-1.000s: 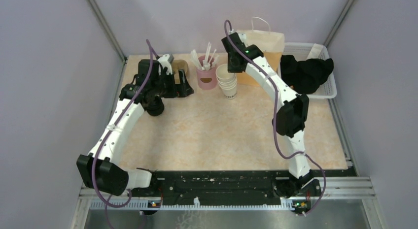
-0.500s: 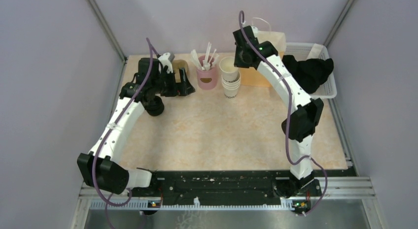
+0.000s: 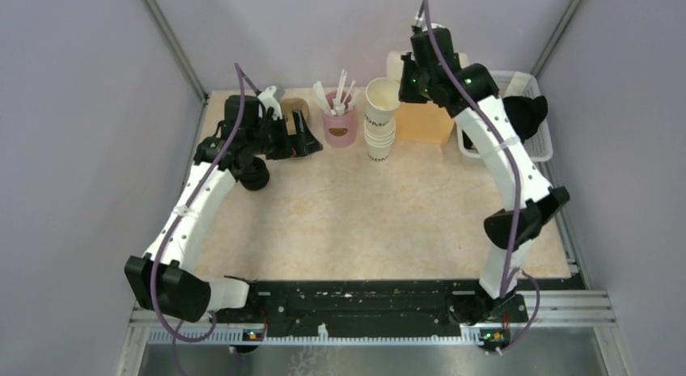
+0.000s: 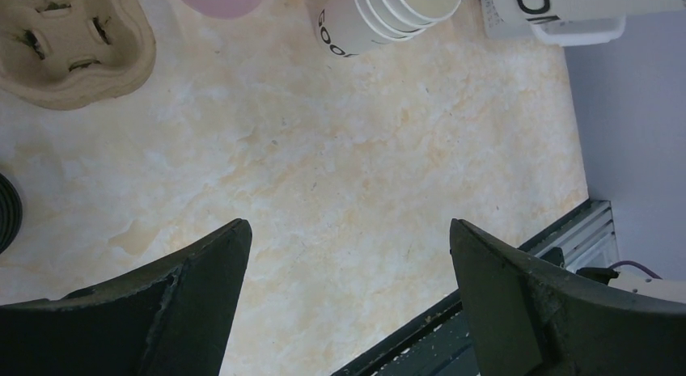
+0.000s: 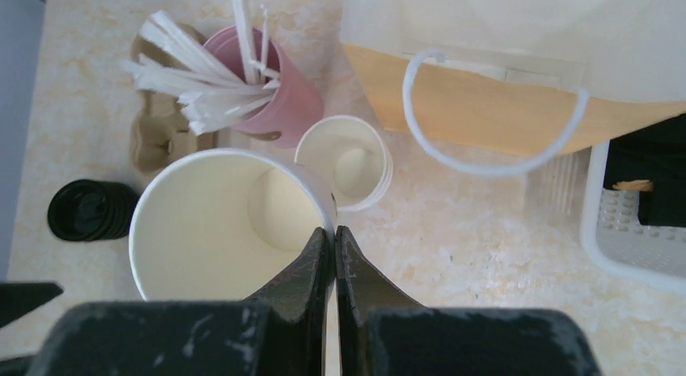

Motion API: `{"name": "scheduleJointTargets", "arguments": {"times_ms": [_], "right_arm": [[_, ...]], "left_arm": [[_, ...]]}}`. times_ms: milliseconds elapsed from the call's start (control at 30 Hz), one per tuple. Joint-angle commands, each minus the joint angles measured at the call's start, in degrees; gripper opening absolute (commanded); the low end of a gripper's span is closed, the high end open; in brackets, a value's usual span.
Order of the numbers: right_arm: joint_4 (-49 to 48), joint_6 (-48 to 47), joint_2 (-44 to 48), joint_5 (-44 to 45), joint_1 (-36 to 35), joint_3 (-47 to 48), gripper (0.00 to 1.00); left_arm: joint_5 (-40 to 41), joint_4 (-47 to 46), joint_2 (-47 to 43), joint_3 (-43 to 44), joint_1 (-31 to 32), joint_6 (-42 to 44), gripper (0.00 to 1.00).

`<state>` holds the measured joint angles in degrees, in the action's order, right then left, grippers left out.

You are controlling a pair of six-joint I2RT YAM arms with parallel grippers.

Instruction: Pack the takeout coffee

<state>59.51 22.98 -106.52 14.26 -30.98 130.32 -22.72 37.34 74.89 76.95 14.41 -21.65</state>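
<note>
The takeout coffee is out of view; no lidded cup shows. My right gripper (image 3: 402, 88) (image 5: 334, 234) is shut on the rim of a lidless white paper cup (image 3: 382, 95) (image 5: 218, 222), one finger inside and one outside. It holds the cup in the air above the stack of lidless cups (image 3: 378, 138) (image 5: 344, 162) (image 4: 380, 12). My left gripper (image 3: 301, 138) (image 4: 348, 230) hangs wide open over bare tabletop at the back left, with nothing between its fingers.
A brown paper bag (image 3: 425, 121) (image 5: 485, 109) stands at the back, right of the stack. A pink holder of stirrers (image 3: 340, 125) (image 5: 275, 101), a pulp cup carrier (image 4: 73, 44) (image 5: 158, 133) and stacked black lids (image 5: 89, 210) sit at the back left. A white basket (image 3: 535, 154) stands right.
My right arm has risen and swung back to the right, lifting one cup off the stack. The left arm has barely moved and stays open.
</note>
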Motion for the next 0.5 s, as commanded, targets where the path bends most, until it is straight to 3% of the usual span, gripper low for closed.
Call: {"name": "scheduleJointTargets", "arguments": {"times_ms": [0, 200, 467], "right_arm": [[-0.4, -3.5, 10.5, -3.8, -2.8, -5.5, 0.00], [-4.1, -4.0, 23.4, -6.7, -10.7, -23.6, 0.00], [-20.4, 2.9, 33.6, -8.3, -21.2, -55.4, 0.00]], "left_arm": [[-0.8, 0.3, -4.4, 1.1, 0.2, -2.0, 0.98], [1.0, 5.1, -10.3, -3.2, 0.2, -2.6, 0.98], [-0.4, 7.1, -16.3, -9.8, 0.2, -9.6, 0.98]]}}
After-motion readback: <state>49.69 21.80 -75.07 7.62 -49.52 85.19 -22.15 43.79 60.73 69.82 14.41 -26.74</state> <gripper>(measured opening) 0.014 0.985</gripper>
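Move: The paper cup is already pinched in my right hand. The clear middle of the table, where I am taking it, lies about 20 cm back, 8 cm left and some 26 cm below. The remaining cup stack stands 5 cm ahead and 6 cm left of this hand; the pink straw cup is 8 cm ahead, 17 cm left, and the paper bag 12 cm ahead, 5 cm right. From my left hand that clear middle is roughly 16 cm back and 14 cm right. I sweep the cup back from the stack towards the clear middle of the table with my right hand, nearly 19 cm, first rising about 3 cm and then sinking some 9, turning roughly 25 degrees counter-clockwise with the rim still pinched. My left hand, empty and wide open, draws back about 6.5 cm as well, with a small rise and dip on the way. ##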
